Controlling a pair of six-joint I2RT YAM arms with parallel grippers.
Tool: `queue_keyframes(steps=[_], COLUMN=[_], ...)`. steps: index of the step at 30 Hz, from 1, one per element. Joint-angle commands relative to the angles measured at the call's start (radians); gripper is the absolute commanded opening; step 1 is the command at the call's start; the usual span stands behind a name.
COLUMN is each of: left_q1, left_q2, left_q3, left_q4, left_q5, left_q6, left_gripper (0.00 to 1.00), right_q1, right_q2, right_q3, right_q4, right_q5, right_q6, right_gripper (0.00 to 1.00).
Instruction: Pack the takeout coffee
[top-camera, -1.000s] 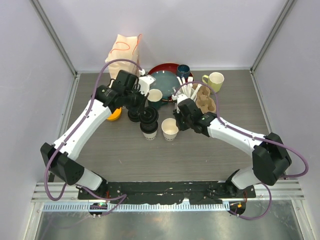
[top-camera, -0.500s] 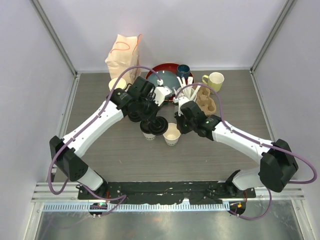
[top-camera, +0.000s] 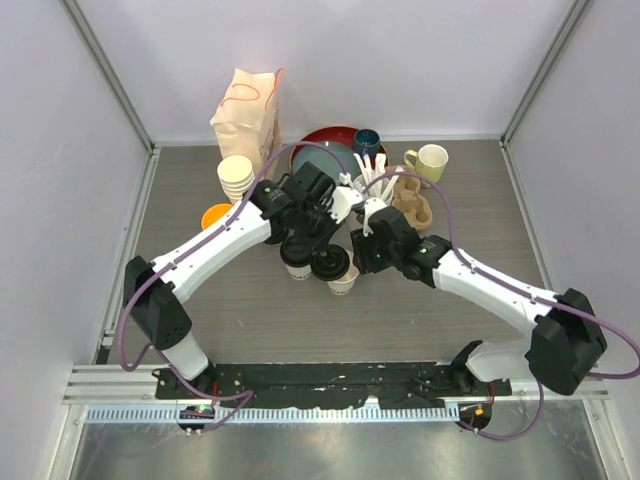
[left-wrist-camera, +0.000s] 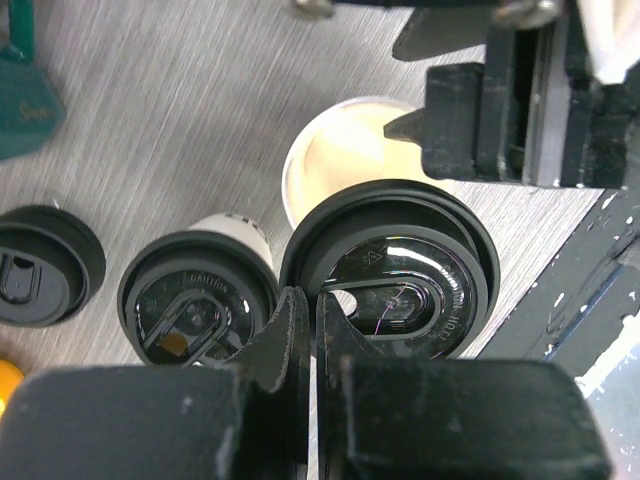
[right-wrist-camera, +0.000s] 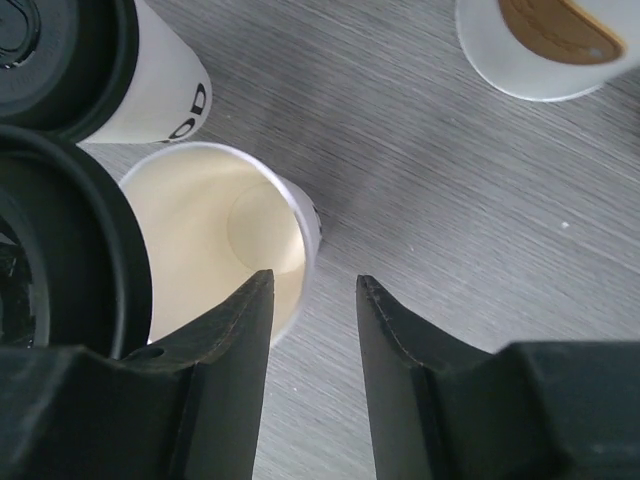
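An open cream-white paper cup (top-camera: 345, 283) stands at mid-table; it shows in the left wrist view (left-wrist-camera: 335, 165) and the right wrist view (right-wrist-camera: 210, 225). My left gripper (top-camera: 325, 256) is shut on the rim of a black sip lid (left-wrist-camera: 395, 290) and holds it just above this cup, partly covering the mouth. A second cup with its black lid on (top-camera: 296, 262) stands to its left (left-wrist-camera: 195, 300). My right gripper (right-wrist-camera: 312, 282) is open, its fingers straddling the open cup's wall, one inside and one outside; in the top view it (top-camera: 364, 260) sits at the cup's right.
A loose black lid (left-wrist-camera: 40, 265) lies left of the lidded cup. A white cup with brown inside (right-wrist-camera: 545, 40) stands behind. At the back are a paper bag (top-camera: 248, 105), stacked cups (top-camera: 236, 175), a red plate (top-camera: 335, 138), teal mug (top-camera: 367, 141), yellow-green mug (top-camera: 430, 161) and cardboard carrier (top-camera: 412, 200).
My left arm has carried the black lid rightward, from above the lidded cup to above the open cup. My right gripper and the open cup have shifted slightly toward the near edge.
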Motion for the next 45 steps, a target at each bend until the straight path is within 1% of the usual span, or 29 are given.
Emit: queue_keyframes(steps=[1,3,9,14,28,45], left_q1=[-0.013,-0.023,-0.076,-0.083,-0.109,-0.110], left_q2=[0.030,0.050,0.113,0.139,0.193,0.244], left_q3=[0.047,0.057,0.106,0.139,0.195,0.211], left_q4=[-0.007,-0.006,-0.032,-0.053,-0.055,-0.056], left_q5=[-0.021,-0.047,-0.126,-0.143,-0.136,-0.162], left_q6=[-0.025,-0.035,-0.028,-0.028,-0.029,-0.020], left_gripper=[0.00,0.00,0.00,0.00,0.00,0.00], right_q1=[-0.024,-0.056,-0.142,-0.182,-0.195,-0.202], right_q2=[-0.142,-0.184,-0.230,-0.253,-0.257,-0.271], right_q3=[0.005,-0.015,-0.058,-0.090,-0.100,-0.112], right_q4=[0.055,0.055,0.053,0.055,0.056,0.064], right_q5=[0.086,0.117,0.101,0.098,0.081,0.057], right_q6=[0.040,0.049,0.058,0.050,0.032,0.024], right_gripper=[0.44,0.44,0.45,0.45,0.45,0.45])
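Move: With the lid already pinched by its edge, the left hand has the open coffee cup about 6 cm to its right, 2 cm back, its middle some 10 cm below. The lidded cup stands roughly 4 cm left and 1 cm ahead of that hand, equally low. From the right hand the open cup is about 5 cm left, level fore and aft, its middle 5 cm below; the utensil tub stands some 13 cm ahead and 1 cm right. Rightward over the open cup with a small lift, then down about 5 cm, the left hand lays the lid on the rim, eases up slightly while edging right, and pushes down again, tilting some 10 degrees, fingers shut. Meanwhile the right hand clears out about 8 cm to the right, up and slightly forward, turning clockwise, fingers still open, then waits. ##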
